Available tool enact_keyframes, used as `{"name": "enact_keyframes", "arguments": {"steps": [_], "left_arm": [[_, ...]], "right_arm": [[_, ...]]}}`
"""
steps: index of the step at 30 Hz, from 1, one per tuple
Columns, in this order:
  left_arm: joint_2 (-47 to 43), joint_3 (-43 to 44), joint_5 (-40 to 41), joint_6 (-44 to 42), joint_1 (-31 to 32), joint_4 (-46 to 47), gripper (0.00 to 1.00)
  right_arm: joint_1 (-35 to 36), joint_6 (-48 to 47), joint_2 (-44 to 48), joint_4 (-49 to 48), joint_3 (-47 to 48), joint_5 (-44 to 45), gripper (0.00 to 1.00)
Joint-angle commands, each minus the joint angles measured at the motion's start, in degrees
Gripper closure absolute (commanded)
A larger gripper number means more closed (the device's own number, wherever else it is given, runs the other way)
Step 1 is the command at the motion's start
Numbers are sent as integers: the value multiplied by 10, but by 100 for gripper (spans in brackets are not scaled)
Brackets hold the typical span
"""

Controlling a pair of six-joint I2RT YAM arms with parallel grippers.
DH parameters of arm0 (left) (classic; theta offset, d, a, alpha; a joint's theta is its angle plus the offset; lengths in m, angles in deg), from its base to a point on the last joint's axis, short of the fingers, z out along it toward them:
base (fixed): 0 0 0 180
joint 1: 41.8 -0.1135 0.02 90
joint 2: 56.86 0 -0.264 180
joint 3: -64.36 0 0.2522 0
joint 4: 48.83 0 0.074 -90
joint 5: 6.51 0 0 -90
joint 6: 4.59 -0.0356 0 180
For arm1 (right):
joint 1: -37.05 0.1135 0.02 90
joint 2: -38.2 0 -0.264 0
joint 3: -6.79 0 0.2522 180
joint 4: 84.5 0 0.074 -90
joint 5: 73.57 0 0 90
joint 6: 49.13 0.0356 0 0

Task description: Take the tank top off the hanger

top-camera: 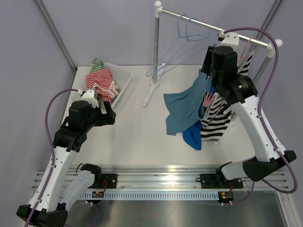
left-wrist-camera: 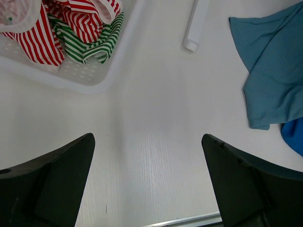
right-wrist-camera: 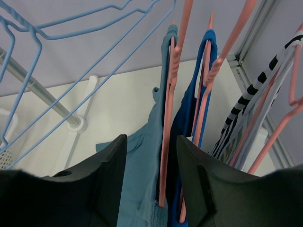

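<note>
The teal tank top [top-camera: 182, 106] hangs on a pink hanger [right-wrist-camera: 166, 132] from the rail [top-camera: 213, 26] at the right. Part of the top [left-wrist-camera: 274, 71] trails onto the table. My right gripper [right-wrist-camera: 151, 142] is up by the rail. Its jaws are partly closed, one on each side of the teal fabric [right-wrist-camera: 147, 156] and the pink hanger's arm, and a gap still shows between them. My left gripper [left-wrist-camera: 147, 137] hovers wide open over bare table near the basket, holding nothing.
On their own pink hangers behind the teal one hang a darker blue top [right-wrist-camera: 187, 118] and a black-and-white striped top [top-camera: 215, 118]. Empty blue hangers [top-camera: 180, 47] hang further left on the rail. A white basket [top-camera: 124, 75] at the back left holds striped clothes [top-camera: 102, 80].
</note>
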Motion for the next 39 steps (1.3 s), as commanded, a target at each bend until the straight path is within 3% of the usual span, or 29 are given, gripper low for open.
{"name": "enact_keyframes", "arguments": {"steps": [1,4,7,12,19,33,39], "left_arm": [[-5,1,-1,-11,2,34,1],[-3,1,-1,-11,3,33,1],[-7,0,-16,-11,3,34,1],[-6,-1,-29,-12,5,34,1],[-8,-1,-36,-13,5,35,1],[-9,-1,-31,-13,5,35,1],[-22,-2,-8,-10,5,36,1]], "right_arm": [[0,-15,-9,-40,-17,39,47],[-1,-18,-10,-55,-29,46,51],[-1,-22,-16,-68,-34,37,64],[0,-26,-32,-69,-31,56,65],[-1,-27,-35,-77,-16,65,98],[-1,-8,11,-79,18,-42,100],[0,6,65,-119,-50,-93,100]]}}
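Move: Just beyond the right hand's half-open fingers, about 2 cm ahead and 3 cm lower with no sideways offset, is the pink hanger's arm. The teal tank top drapes from it, its middle about level fore and aft, 5 cm left and 20 cm below. The blue top's hanger stands 4 cm right of the hand, 3 cm ahead and 3 cm lower; the blue hangers are 12 cm left, 5 cm ahead and 2 cm lower. From the left hand, the pink hanger's arm lies roughly 15 cm ahead, 43 cm right and 15 cm higher. Reaching down and forward about 4 cm, the right hand brings its fingers around the teal top's pink hanger and shuts them, pinching its near arm just below the neck. Keeping that grip, it then rises some 3.5 cm and eases back and left about 2 cm each way, turning slightly counter-clockwise. ##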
